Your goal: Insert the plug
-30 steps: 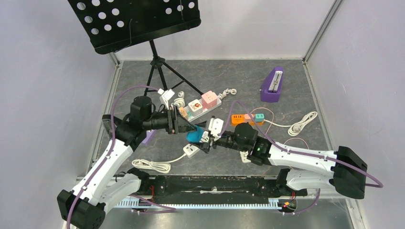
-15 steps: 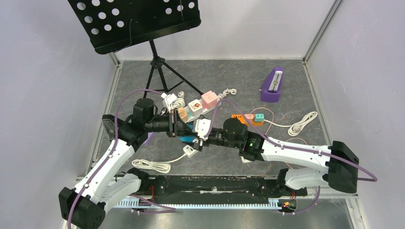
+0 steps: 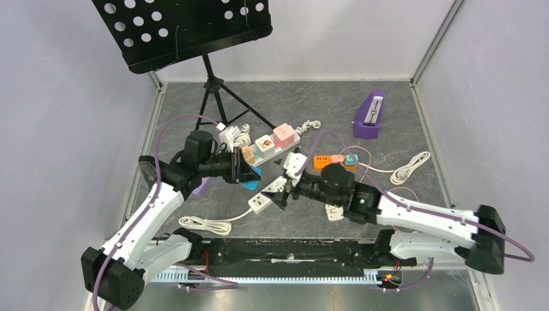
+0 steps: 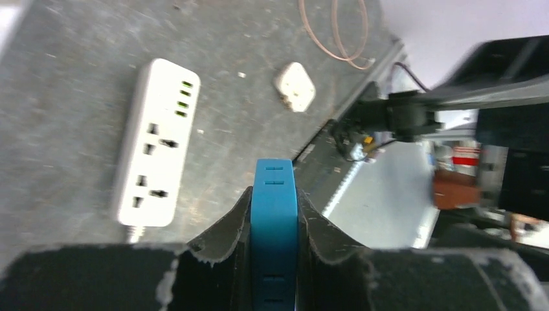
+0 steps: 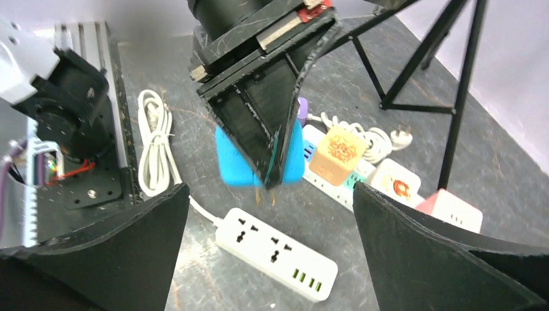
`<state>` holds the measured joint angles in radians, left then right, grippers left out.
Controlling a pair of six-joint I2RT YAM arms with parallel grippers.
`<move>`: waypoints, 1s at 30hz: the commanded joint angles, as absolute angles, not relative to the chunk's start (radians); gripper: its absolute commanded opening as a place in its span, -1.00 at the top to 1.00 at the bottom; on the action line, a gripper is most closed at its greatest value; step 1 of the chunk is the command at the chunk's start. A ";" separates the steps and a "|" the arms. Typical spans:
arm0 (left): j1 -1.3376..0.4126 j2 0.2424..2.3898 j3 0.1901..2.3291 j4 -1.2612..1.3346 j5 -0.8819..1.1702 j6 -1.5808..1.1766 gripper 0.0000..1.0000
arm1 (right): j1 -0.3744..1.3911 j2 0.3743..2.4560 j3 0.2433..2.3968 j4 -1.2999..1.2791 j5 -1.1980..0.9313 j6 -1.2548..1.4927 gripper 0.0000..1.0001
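Observation:
My left gripper (image 3: 244,170) is shut on the blue plug (image 3: 250,176) and holds it above the table. In the left wrist view the blue plug (image 4: 274,207) is clamped between both fingers of the left gripper (image 4: 274,194). The white power strip (image 3: 260,203) lies flat just below and to the right; its sockets (image 4: 155,170) face up. My right gripper (image 3: 280,188) hangs open beside the plug, touching nothing. In the right wrist view the plug (image 5: 234,165) hangs prongs down over the strip (image 5: 275,253), ahead of the wide-open right gripper (image 5: 270,189).
A second strip (image 3: 272,144) carrying several coloured adapters lies behind, near the music stand's legs (image 3: 213,91). An orange strip (image 3: 327,161), a purple metronome (image 3: 369,116), a loose white adapter (image 3: 333,212) and coiled white cables (image 3: 207,225) lie around.
The left gripper has shut on the blue plug. The right gripper has let it go, opened wide and drawn back to the right. The plug has moved slightly left with the left arm.

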<state>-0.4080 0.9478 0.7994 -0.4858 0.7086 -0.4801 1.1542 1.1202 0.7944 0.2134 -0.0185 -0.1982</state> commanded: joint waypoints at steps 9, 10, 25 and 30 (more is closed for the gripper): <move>-0.506 1.051 0.870 -0.490 0.474 -0.004 0.95 | 1.120 0.913 0.709 -0.139 0.321 0.214 -0.96; -0.537 1.055 0.868 -0.493 0.439 0.038 0.95 | 1.115 0.914 0.706 -0.160 0.345 0.234 -0.96; -0.807 1.245 0.865 -0.558 0.066 0.072 0.95 | 1.056 0.827 0.635 -0.211 0.417 0.352 -0.96; -0.822 1.260 0.854 -0.545 0.074 0.071 0.95 | 1.053 0.809 0.630 -0.216 0.426 0.325 -0.96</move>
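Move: The left hand holds the blue plug, and the near-left socket of the white four-USB strip lies almost straight below it: about 1 cm ahead, 2 cm right and 17 cm down. Beyond stand two cube adapters on the long strip: the beige one some 17 cm ahead and 3 cm left of this hand, the white one 21 cm ahead and 4 cm right. From the right hand the same socket is about 3 cm ahead, 7 cm left, 22 cm down. The left hand keeps its pinch on the blue plug and lowers it about 11 cm towards the near-left socket of the white strip, swinging some 3 cm forward at first and then back, while the wrist turns by roughly 45 degrees so that fingers that reached rightward now point mostly down. The right hand, already open and empty, draws off some 13 cm to its right, rising slightly before sinking to about 8 cm lower, and turns clockwise with its fingers tipping down. ##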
